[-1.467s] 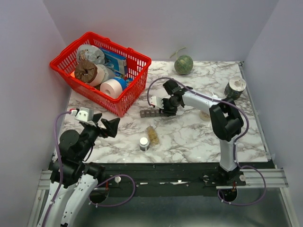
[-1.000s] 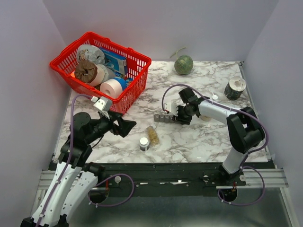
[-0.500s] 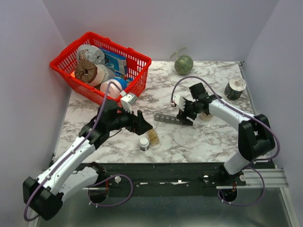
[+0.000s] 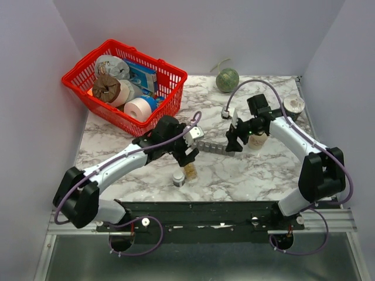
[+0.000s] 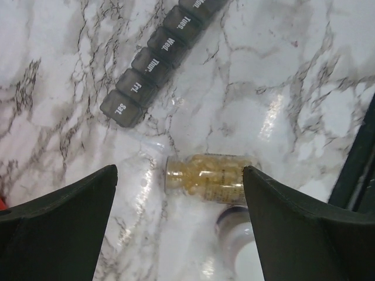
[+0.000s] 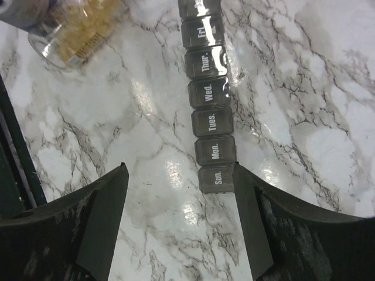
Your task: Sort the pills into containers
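Note:
The pills show as tan-yellow pieces inside a clear vial (image 5: 206, 178) lying on its side on the marble (image 4: 190, 171). My left gripper (image 5: 179, 172) hangs open just above the vial (image 4: 188, 156), one finger on each side and touching nothing. The containers (image 6: 208, 99) are a dark-grey strip of day-labelled lidded boxes, lying flat right of the vial (image 4: 213, 147). My right gripper (image 6: 180, 170) is open at the strip's "Sun." end (image 4: 232, 142); that end lies beside the right finger (image 6: 249, 222), not clamped.
A small dark white-capped bottle (image 4: 179, 178) stands just left of the vial. The red wire basket (image 4: 153, 126) full of items fills the back left. A green ball (image 4: 227, 80) and a tape roll (image 4: 291, 108) sit at the back right. A beige bottle (image 4: 256, 142) lies under my right arm.
My left arm swung from the near left out over the vial. My right gripper dragged the strip to the right, then opened and let it go.

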Tool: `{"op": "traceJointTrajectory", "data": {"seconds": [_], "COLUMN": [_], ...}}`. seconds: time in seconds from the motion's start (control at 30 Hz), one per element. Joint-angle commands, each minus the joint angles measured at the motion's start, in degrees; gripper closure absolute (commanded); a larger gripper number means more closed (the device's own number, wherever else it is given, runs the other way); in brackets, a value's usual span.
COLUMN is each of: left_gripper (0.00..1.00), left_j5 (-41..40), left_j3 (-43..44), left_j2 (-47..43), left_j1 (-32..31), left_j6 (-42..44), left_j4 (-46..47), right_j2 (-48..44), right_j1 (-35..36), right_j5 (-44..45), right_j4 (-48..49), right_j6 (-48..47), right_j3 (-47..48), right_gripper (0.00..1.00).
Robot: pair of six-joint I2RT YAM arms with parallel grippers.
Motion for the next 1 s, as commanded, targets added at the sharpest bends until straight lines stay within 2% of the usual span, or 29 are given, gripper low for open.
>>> {"op": "traceJointTrajectory", "data": {"seconds": [0.0,0.03,0.2,0.37,0.47,0.73,0.97], "left_gripper": [0.03,0.03,0.03,0.06,0.07,0.07,0.08], "left_j5": [3.96,4.93,7.14,9.42,7.94,0.29,-0.07], "left_j3": [4.51,7.83,14.09,19.19,19.9,19.72,22.01], "left_j2": [8.42,10.28,20.47,26.11,29.01,33.23,35.7], "left_j1": [-0.52,-0.52,-0.52,-0.61,-1.22,-2.63,-2.63], "left_j6": [20.11,25.26,30.41,35.32,35.95,36.74,36.04], "left_j4": [0.75,-1.02,-3.68,-6.83,-7.28,-0.77,-1.21], "right_j2": [-1.03,-1.47,-4.89,-7.18,-7.88,-8.41,-8.33], "right_j1": [-3.84,-4.2,-5.35,-6.31,-6.67,-7.11,-7.28], "right_j5": [-7.84,-8.54,-10.65,-12.32,-13.29,-14.96,-15.66], "right_j4": [-3.2,-3.29,-3.38,-3.46,-3.29,-3.38,-3.46], "right_j6": [1.63,1.54,1.1,1.01,0.92,0.92,0.92], "right_j3": [3.2,3.11,2.5,2.06,1.7,1.09,0.56], "right_gripper": [0.2,0.2,0.2,0.2,0.2,0.2,0.2]}}
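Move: The pill organizer's Saturday end lies about 7 cm ahead of the left hand, 6 cm to its right and 12 cm below; the whole organizer centres some 5 cm ahead and 13 cm right. The bottle of yellow capsules lies about 3 cm back and 3 cm right, the white-capped bottle 7 cm back and 1 cm left. From the right hand the organizer centres 4 cm ahead, 7 cm left, 9 cm below; a lotion bottle stands 5 cm ahead, 10 cm right. Forward and to its right first, then mostly straight down, the left hand sinks about 10 cm to the organizer's Saturday end, turning some 30 degrees clockwise and tipping its fingers more steeply down; they stay wide open, and contact can't be made out. The right hand, already clear of the Sunday end, rises about 6 cm, then hovers open. ##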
